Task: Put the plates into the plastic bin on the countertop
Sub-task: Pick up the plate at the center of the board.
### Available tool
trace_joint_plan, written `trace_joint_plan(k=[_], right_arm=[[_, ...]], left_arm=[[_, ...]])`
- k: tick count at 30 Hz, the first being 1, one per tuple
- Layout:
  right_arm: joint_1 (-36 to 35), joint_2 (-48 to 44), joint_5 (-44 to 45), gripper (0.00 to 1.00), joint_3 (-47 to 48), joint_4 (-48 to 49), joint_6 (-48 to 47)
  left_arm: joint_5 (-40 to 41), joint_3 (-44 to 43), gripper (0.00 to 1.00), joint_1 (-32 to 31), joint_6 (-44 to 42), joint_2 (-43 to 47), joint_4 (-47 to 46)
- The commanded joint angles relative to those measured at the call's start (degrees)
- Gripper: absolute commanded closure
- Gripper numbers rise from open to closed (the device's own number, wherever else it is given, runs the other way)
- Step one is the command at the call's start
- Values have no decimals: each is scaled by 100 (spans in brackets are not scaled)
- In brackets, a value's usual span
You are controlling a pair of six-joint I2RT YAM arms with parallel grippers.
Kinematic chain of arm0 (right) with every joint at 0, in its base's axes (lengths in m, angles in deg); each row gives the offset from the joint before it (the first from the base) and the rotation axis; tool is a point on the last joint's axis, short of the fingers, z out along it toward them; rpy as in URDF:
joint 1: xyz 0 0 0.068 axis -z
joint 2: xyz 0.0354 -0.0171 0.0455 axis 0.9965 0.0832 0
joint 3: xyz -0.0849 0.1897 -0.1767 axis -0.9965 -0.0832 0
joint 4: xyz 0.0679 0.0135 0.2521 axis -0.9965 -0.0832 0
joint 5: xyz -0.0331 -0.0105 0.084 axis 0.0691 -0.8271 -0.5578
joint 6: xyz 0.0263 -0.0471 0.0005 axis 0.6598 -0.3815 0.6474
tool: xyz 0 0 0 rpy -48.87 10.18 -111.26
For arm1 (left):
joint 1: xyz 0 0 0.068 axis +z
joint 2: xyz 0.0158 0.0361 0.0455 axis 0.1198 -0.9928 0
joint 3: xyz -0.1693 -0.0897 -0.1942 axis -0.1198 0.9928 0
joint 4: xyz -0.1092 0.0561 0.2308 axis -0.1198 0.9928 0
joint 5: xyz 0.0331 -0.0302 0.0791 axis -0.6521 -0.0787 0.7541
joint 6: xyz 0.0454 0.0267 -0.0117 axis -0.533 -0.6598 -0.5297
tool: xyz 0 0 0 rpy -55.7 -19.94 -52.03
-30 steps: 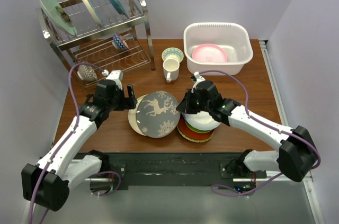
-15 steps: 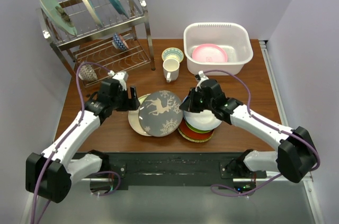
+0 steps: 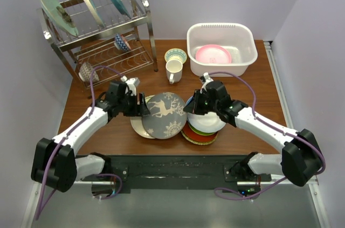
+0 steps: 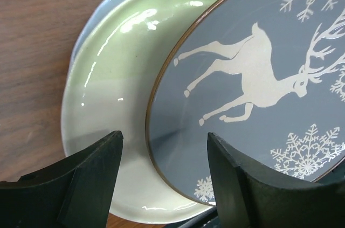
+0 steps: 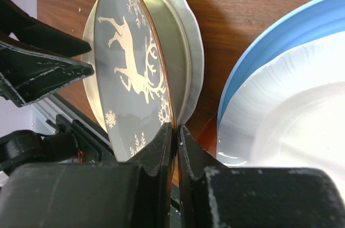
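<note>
A dark plate with a white deer (image 3: 161, 116) is tipped up over a cream plate (image 3: 138, 124) on the countertop (image 3: 269, 88). My right gripper (image 3: 188, 108) is shut on its right rim; the wrist view shows both fingers pinching the rim (image 5: 175, 131). My left gripper (image 3: 144, 106) is open at the plate's left edge. In the left wrist view that gripper (image 4: 164, 179) has one finger over the cream plate (image 4: 108, 77) and one over the deer plate (image 4: 253, 88). A stack of plates (image 3: 204, 130), white on top, lies under the right arm. The white plastic bin (image 3: 193, 39) holds a pink plate (image 3: 213, 54).
A metal dish rack (image 3: 102, 50) at the back left carries three plates on edge and small bowls. A white mug (image 3: 173, 70) and a small patterned bowl (image 3: 176, 55) stand between rack and bin. Grey walls close in both sides.
My left arm has reached right to the deer plate's left edge, its jaws narrowing. My right gripper has kept its hold on the plate's right rim.
</note>
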Motion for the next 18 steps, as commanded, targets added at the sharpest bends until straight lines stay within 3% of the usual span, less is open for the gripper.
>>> trace_joint_plan(k=[1, 7, 12, 13, 18], right_arm=[[15, -14, -247, 100, 20, 498, 54], [24, 206, -501, 96, -6, 603, 19], [32, 356, -704, 85, -59, 753, 54], [24, 390, -747, 78, -59, 753, 54], [32, 610, -1064, 65, -41, 981, 80]], left_arm=[[-551, 12, 32, 46, -193, -237, -226], [-840, 21, 36, 29, -237, -483, -261], [-894, 30, 54, 37, -237, -589, -270], [-902, 30, 56, 29, -237, -598, -279], [-902, 30, 61, 29, -229, -650, -279]])
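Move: The grey reindeer plate, the one at the center of the board, has its middle about 9 cm to the left hand's right, 2 cm back and roughly level; its near rim already lies between that hand's open fingers. From the right hand, pinching its opposite rim, the middle is some 10 cm left, 2 cm back and 3 cm below. The green plate underneath sits about 3 cm right, 3 cm back and 3 cm below the left hand; the white plate lies 7 cm right, 4 cm back and 6 cm below the right hand. The grey plate's left rim is straddled by the left fingers, which sink about 1.5 cm, drift roughly 1 cm right and partly close around it. The right hand holds still at first, then lowers the other rim about 2.5 cm while its fingers open and release their pinch, the rim still between them. ##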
